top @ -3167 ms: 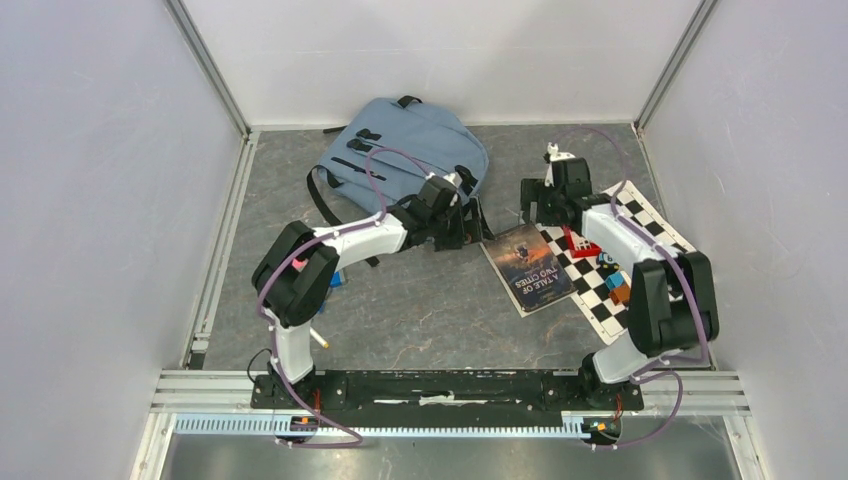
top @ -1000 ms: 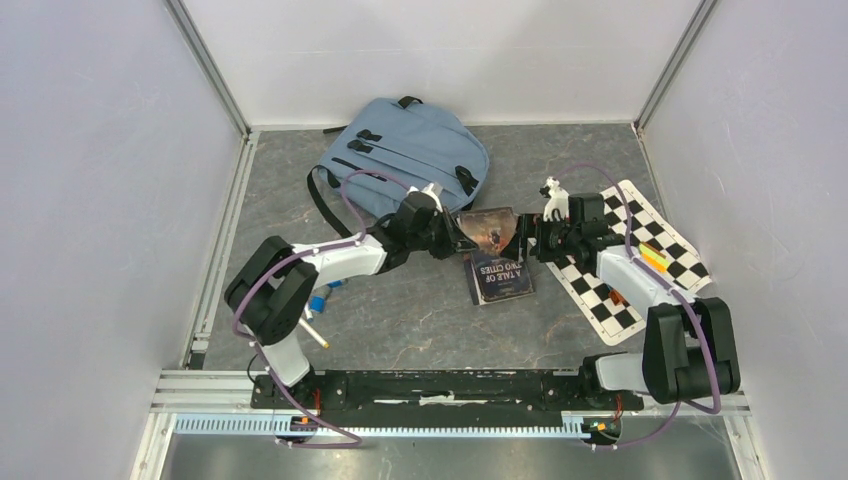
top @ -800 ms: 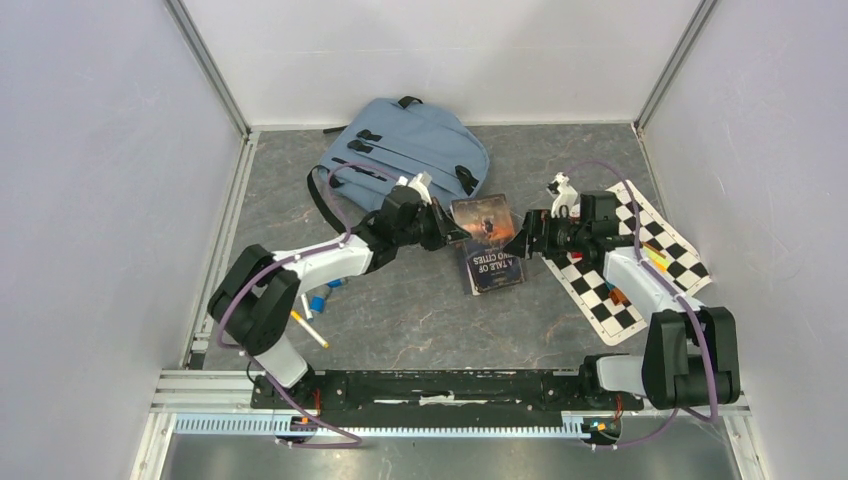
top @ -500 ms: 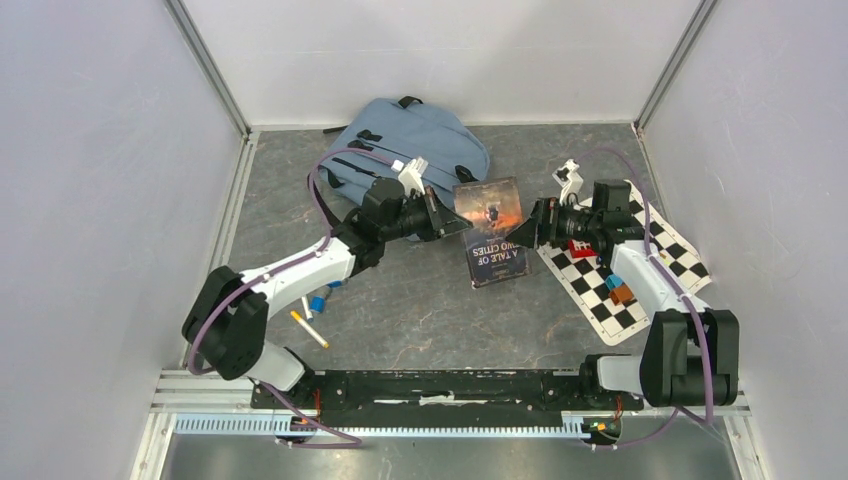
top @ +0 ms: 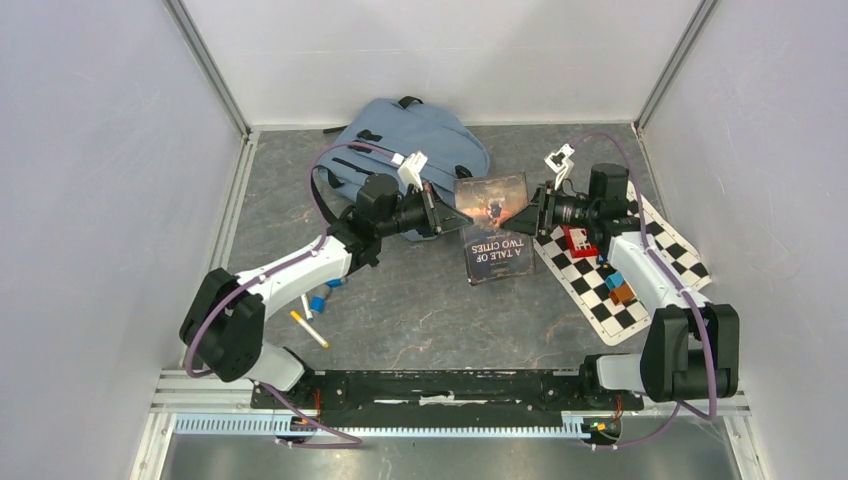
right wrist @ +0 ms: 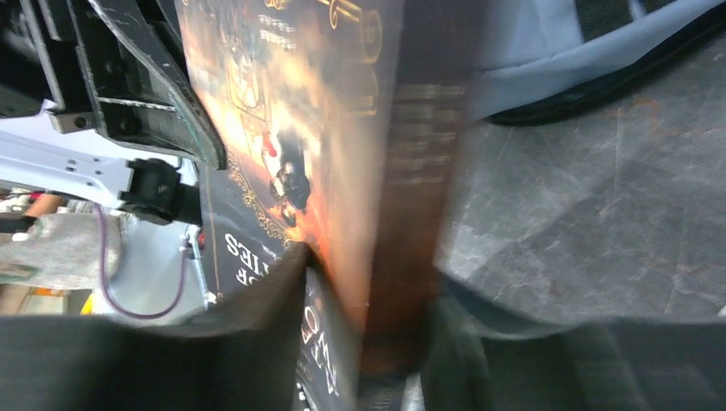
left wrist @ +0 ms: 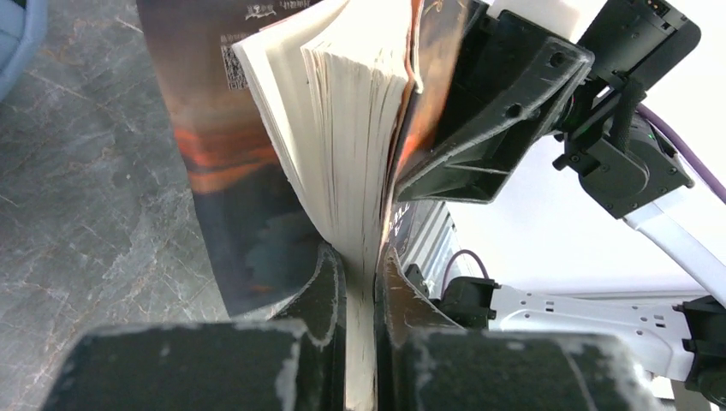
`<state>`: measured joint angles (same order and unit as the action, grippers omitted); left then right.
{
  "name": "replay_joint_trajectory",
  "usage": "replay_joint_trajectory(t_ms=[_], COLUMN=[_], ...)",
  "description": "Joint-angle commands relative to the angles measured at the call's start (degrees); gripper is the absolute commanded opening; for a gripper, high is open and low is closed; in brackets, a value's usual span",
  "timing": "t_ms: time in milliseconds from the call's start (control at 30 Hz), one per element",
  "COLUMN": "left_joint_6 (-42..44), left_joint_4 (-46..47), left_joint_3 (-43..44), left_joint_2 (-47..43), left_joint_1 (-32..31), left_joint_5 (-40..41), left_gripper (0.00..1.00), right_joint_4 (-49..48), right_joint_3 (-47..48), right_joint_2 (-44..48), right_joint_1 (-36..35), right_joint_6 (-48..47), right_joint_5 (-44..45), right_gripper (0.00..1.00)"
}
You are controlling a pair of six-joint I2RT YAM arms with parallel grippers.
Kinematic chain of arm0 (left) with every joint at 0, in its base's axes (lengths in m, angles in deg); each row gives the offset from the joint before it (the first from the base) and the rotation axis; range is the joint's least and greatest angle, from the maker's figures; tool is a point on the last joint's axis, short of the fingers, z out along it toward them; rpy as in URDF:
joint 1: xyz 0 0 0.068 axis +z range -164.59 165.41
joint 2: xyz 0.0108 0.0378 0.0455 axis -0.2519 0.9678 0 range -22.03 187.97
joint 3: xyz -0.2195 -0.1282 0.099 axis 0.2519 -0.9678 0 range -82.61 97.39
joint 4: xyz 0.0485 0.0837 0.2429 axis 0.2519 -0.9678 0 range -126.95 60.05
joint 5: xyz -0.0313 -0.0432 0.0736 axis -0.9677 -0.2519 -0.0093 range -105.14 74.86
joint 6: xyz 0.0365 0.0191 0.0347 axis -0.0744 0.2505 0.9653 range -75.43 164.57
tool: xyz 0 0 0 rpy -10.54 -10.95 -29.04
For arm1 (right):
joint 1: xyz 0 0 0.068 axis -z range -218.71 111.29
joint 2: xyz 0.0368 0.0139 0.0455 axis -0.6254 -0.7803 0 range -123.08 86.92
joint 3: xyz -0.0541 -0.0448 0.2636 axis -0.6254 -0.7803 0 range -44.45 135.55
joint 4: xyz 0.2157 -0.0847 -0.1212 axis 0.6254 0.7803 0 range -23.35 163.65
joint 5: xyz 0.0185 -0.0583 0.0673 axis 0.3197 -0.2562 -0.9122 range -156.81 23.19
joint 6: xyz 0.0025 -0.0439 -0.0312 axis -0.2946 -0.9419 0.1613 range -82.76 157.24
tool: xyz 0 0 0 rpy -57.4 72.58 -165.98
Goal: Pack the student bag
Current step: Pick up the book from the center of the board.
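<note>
The student bag (top: 420,140) lies flat at the back of the table, grey-blue with black straps, and a corner of the student bag (right wrist: 548,77) shows in the right wrist view. In front of it a paperback book (top: 490,205), "A Tale of Two Cities", is held up tilted between both arms. My left gripper (left wrist: 361,274) is shut on the page edge of the book (left wrist: 342,128), whose pages fan out. My right gripper (right wrist: 372,282) straddles the spine of the book (right wrist: 291,111), its fingers against both sides. The view there is blurred.
A black-and-white checkered mat (top: 650,255) lies on the right, carrying a red block (top: 578,240) and small blue and orange blocks (top: 617,287). A yellow pen (top: 310,328) and a blue item (top: 318,300) lie beside the left arm. Enclosure walls stand close all round.
The left arm has carried the book from the table's middle back towards the bag and tipped it up. The right jaws have narrowed onto the spine. The left grip has closed on the book.
</note>
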<state>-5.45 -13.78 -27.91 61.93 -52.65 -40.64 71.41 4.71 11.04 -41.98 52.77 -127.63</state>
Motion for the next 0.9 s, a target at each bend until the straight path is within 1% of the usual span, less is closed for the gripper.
replay_joint_trajectory(t_ms=[0,33,67,133,167,233,267,367,433,500,700,800,867], left_joint_6=[2.1,3.7,6.3,12.4,16.4,23.5,26.4,34.9,38.7,42.5,52.2,52.5,54.5], left_joint_4=[10.2,7.7,4.5,-3.1,-6.4,-13.4,-15.6,-24.1,-28.7,-31.1,-37.6,-37.5,-37.8], left_joint_3=[7.4,8.7,10.2,14.1,15.9,20.0,21.6,28.3,32.9,36.3,46.8,49.6,51.0], left_joint_2=[-0.8,-0.4,-0.1,1.0,1.7,3.4,4.4,9.6,13.6,17.5,30.4,34.4,36.7], left_joint_1=[-0.3,-0.2,-0.2,-0.1,-0.1,-0.1,-0.1,-0.2,-0.4,-0.9,-3.8,-3.8,-3.9], left_joint_5=[-2.4,-2.4,-2.1,-0.4,0.9,4.7,6.9,14.5,18.6,21.7,33.2,39.9,40.3], left_gripper=[0.02,0.07,0.22,0.61,0.76,0.90,0.94,0.99,1.00,1.00,1.00,1.00,1.00], right_joint_4=[-3.3,-3.3,-3.2,-3.1,-3.4,-2.8,-1.8,2.9,5.8,5.6,4.8,3.1,2.9], right_joint_3=[2.0,2.1,2.3,2.8,3.1,4.1,4.8,8.6,11.7,12.7,11.3,8.8,8.4], right_joint_2=[2.5,3.7,5.0,7.1,8.1,9.4,9.7,9.1,8.4,8.4,11.3,13.0,13.0], right_joint_1=[-1.5,-1.5,-1.3,-0.6,-0.1,0.3,0.3,0.5,0.4,0.4,0.4,0.5,0.4], right_joint_6=[2.5,2.8,3.6,4.9,5.6,5.1,4.5,3.2,2.8,1.2,0.1,0.3,0.8], right_joint_5=[5.5,10.1,15.3,24.9,28.3,37.5,41.6,55.5,61.6,64.3,72.9,75.7,76.5], right_gripper=[0.32,0.16,0.01,0.00,0.00,0.00,0.00,0.00,0.00,0.00,0.00,0.00,0.00])
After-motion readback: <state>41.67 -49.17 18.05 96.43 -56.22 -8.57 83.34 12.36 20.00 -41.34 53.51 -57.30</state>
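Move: The book is still pinched by the left gripper at its page edge, its middle about 7 cm to that hand's right and level with it. The backpack lies some 27 cm ahead, 13 cm left and 15 cm below. From the right gripper, astride the spine, the book's middle is 4 cm left; the red window block lies 16 cm right, 9 cm ahead and 17 cm below, the chessboard's middle 26 cm right, 3 cm ahead and 18 cm below. Shut the right gripper on the book's spine, then open the left wide so it lets go of the page edge. Swing the book about 18 cm right and some 7 cm forward, turning the right wrist clockwise some 60 degrees. Take the empty left gripper forward towards the backpack's near-right edge, first up, then down lower than before, tipping its fingers steeply down. ##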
